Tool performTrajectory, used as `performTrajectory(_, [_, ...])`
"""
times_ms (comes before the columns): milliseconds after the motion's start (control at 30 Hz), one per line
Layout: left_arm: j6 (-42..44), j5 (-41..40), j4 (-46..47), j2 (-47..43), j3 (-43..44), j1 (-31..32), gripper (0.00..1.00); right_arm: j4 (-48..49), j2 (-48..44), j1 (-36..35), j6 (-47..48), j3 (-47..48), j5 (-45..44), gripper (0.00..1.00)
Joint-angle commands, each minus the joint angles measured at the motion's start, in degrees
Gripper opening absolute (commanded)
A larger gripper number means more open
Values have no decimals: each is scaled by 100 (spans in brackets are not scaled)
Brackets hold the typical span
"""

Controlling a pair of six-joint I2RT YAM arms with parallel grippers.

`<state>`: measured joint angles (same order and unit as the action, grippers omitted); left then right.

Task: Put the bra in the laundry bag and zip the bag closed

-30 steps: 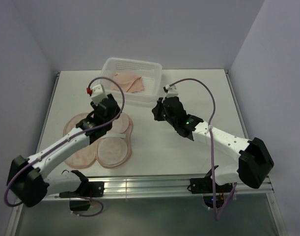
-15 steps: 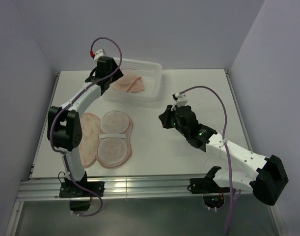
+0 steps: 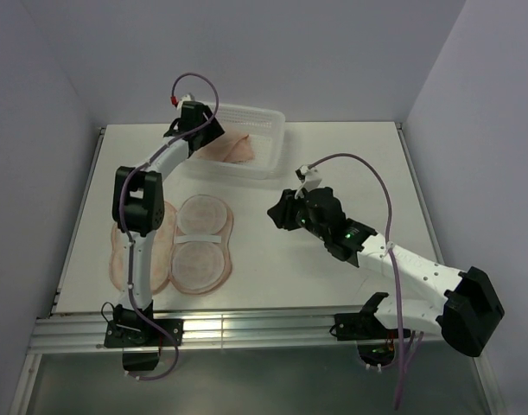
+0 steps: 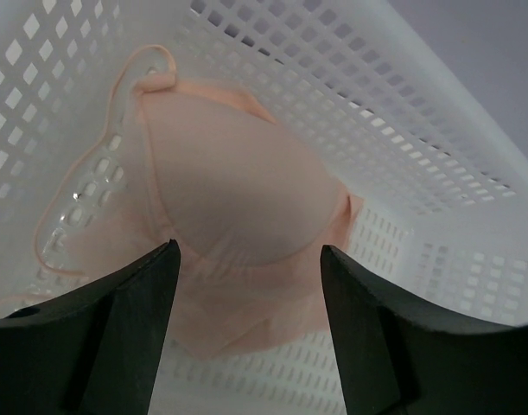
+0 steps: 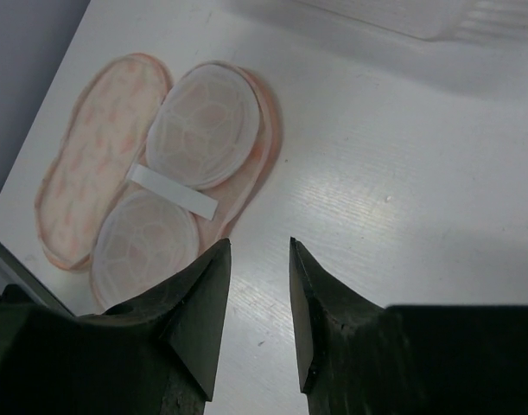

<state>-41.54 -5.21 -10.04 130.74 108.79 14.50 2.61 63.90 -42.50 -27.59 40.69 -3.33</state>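
Observation:
The pale pink bra (image 3: 235,148) lies crumpled in the white mesh basket (image 3: 273,118) at the back of the table. In the left wrist view its rounded cup (image 4: 238,186) sits just beyond my left gripper (image 4: 246,251), which hovers open over it with nothing between the fingers. From above, the left gripper (image 3: 209,138) reaches over the basket's left end. The peach laundry bag (image 3: 173,245) lies unzipped and spread flat at the near left. It also shows in the right wrist view (image 5: 151,173), ahead and left of my right gripper (image 5: 258,246), which is open over bare table.
Basket walls (image 4: 402,112) surround the bra closely on all sides. Inside the open bag are two round mesh pads and a white strap (image 5: 172,191). My right gripper (image 3: 276,213) hangs above the white table (image 3: 350,164) right of the bag.
The left arm has swung from over the bag out to the basket and its jaws have widened. The right gripper has opened from shut and shifted a little.

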Motion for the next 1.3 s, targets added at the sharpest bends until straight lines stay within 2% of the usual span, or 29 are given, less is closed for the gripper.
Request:
performTrajectory(0, [102,-128,-120,250,520,-18,72,372,96,-13,17,-52,175,41])
performTrajectory(167, [76,-164,-41,610,800,-26,66,468,272,-4,-18,-35,437,41])
performTrajectory(333, [49,55,2,962,1100,-18,70,547,466,-13,-18,-8,623,42])
performTrajectory(433, [-3,108,317,936,917,-26,51,582,492,-13,-44,-17,720,42])
performTrajectory(467, [-12,134,432,919,829,-26,38,583,492,-13,-36,-17,729,42])
performTrajectory(567, [-47,152,915,752,468,-18,17,583,474,-13,-44,-26,703,42])
performTrajectory(633, [-56,144,1143,637,319,-26,10,600,457,-13,-53,-26,694,42])
performTrajectory(667, [-56,82,1206,620,309,-26,1,609,448,-13,-53,-34,711,42])
performTrajectory(867, [-73,292,1627,313,46,-18,0,609,448,-13,-53,-35,667,42])
performTrajectory(1100, [-153,634,2287,-636,-710,9,0,591,395,-30,-36,-34,615,41])
performTrajectory(1267, [58,873,2209,-988,-588,158,0,460,229,-39,0,-26,448,42])
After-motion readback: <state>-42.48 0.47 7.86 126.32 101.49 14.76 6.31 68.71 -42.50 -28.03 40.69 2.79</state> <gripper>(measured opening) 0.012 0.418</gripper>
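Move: The bra lies in the white basket, its middle roughly 2 cm ahead of the open left hand, 3 cm to its right and 6 cm below. The basket's middle is some 3 cm ahead, 5 cm right and 5 cm below. The opened laundry bag is well behind, about 36 cm back, 9 cm left and 8 cm lower. From the right hand, the bra is about 36 cm ahead, 15 cm left and 13 cm below. The left fingertips close on the bra near its left part and pinch it: the open hand sinks about 5 cm into the basket while easing 3 cm forward, and shuts fully there. Still gripping, it rises some 11 cm, drawing back and right by about 2 cm as the fingers tip upward. The empty right hand shifts 2 cm left and slightly down, then holds, its fingers unchanged. ##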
